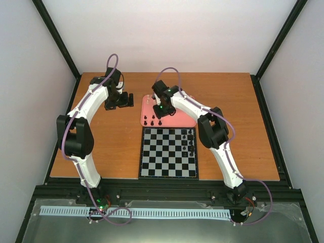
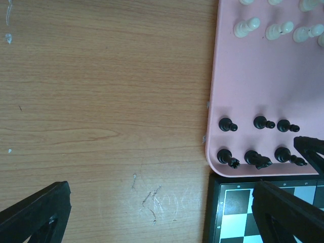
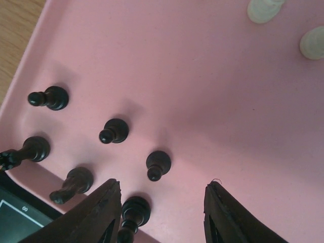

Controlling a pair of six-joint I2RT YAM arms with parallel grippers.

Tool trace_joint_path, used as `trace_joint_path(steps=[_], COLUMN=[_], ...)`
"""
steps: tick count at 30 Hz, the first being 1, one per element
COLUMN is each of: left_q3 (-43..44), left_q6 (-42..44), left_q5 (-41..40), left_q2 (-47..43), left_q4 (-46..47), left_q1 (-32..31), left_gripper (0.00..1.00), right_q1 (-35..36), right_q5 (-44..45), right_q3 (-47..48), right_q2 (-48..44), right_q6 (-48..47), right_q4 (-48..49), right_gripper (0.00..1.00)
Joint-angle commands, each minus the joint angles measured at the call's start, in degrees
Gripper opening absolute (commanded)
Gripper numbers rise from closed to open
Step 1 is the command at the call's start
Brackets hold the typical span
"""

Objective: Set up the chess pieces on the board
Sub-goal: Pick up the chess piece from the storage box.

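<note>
The board lies in front of the arms, with several black chess pieces standing along its right edge. Behind it, the pink tray holds more black pieces at its near left corner. My right gripper hangs open over that corner. A black piece stands just inside its left finger, and a black pawn stands just ahead of the tips. Neither is gripped. My left gripper is open and empty over bare wood, left of the tray.
Cream-white pieces stand at the tray's far side, and two show in the right wrist view. The board's corner sits well clear of my left gripper's right finger. Dark frame posts and white walls enclose the wooden table.
</note>
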Motion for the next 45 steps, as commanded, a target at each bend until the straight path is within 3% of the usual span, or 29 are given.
trace_joint_path(steps=[1, 9, 23, 33, 45], left_q3=[1.91, 1.68, 1.67, 2.0, 2.03], left_q6=[-0.49, -0.41, -0.2, -0.45, -0.41], left_q5=[0.1, -0.06, -0.42, 0.05, 0.2], left_q2=[0.04, 0.26, 0.78, 1.4, 1.5], left_q4=[0.11, 0.18, 0.22, 0.16, 0.06], left_q1=[0.02, 0.02, 0.02, 0.02, -0.02], left_gripper=[1.0, 1.0, 1.0, 1.0, 1.0], right_q1=[-0.63, -0.91, -0.98, -1.13, -1.26], right_q5=[-0.97, -2.37, -1.26, -1.33, -2.65], right_q3=[3.45, 7.82, 11.61, 11.54, 11.64], right_q2=[2.64, 5.84, 9.1, 9.25, 9.35], right_q6=[-0.9, -1.72, -2.22, -2.69, -2.7], right_q4=[-1.65, -2.94, -5.21, -5.67, -5.69], right_gripper=[0.45, 0.43, 0.25, 0.23, 0.03])
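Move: The right hand hangs half open just over the pink storage box, its next black pawn about 3 cm below, some 1 cm ahead and 1 cm to its left. The next black pawn stands about 3 cm left of that one; the black bishop is some 3 cm straight behind the target, with the black knight about 3 cm left of the bishop. From the idle left hand the target pawn lies roughly 15 cm to the right, 2 cm ahead and 13 cm down. The right hand sinks about 2.5 cm onto the nearest black pawn while easing some 1 cm forward and slightly left, most of the drop coming early and the forward creep turning back a little once it is low. As it settles, its half-open fingers draw in stepwise until nearly shut, pinching the pawn between the pads with the fingers still pointing down and the wrist hardly turning. ##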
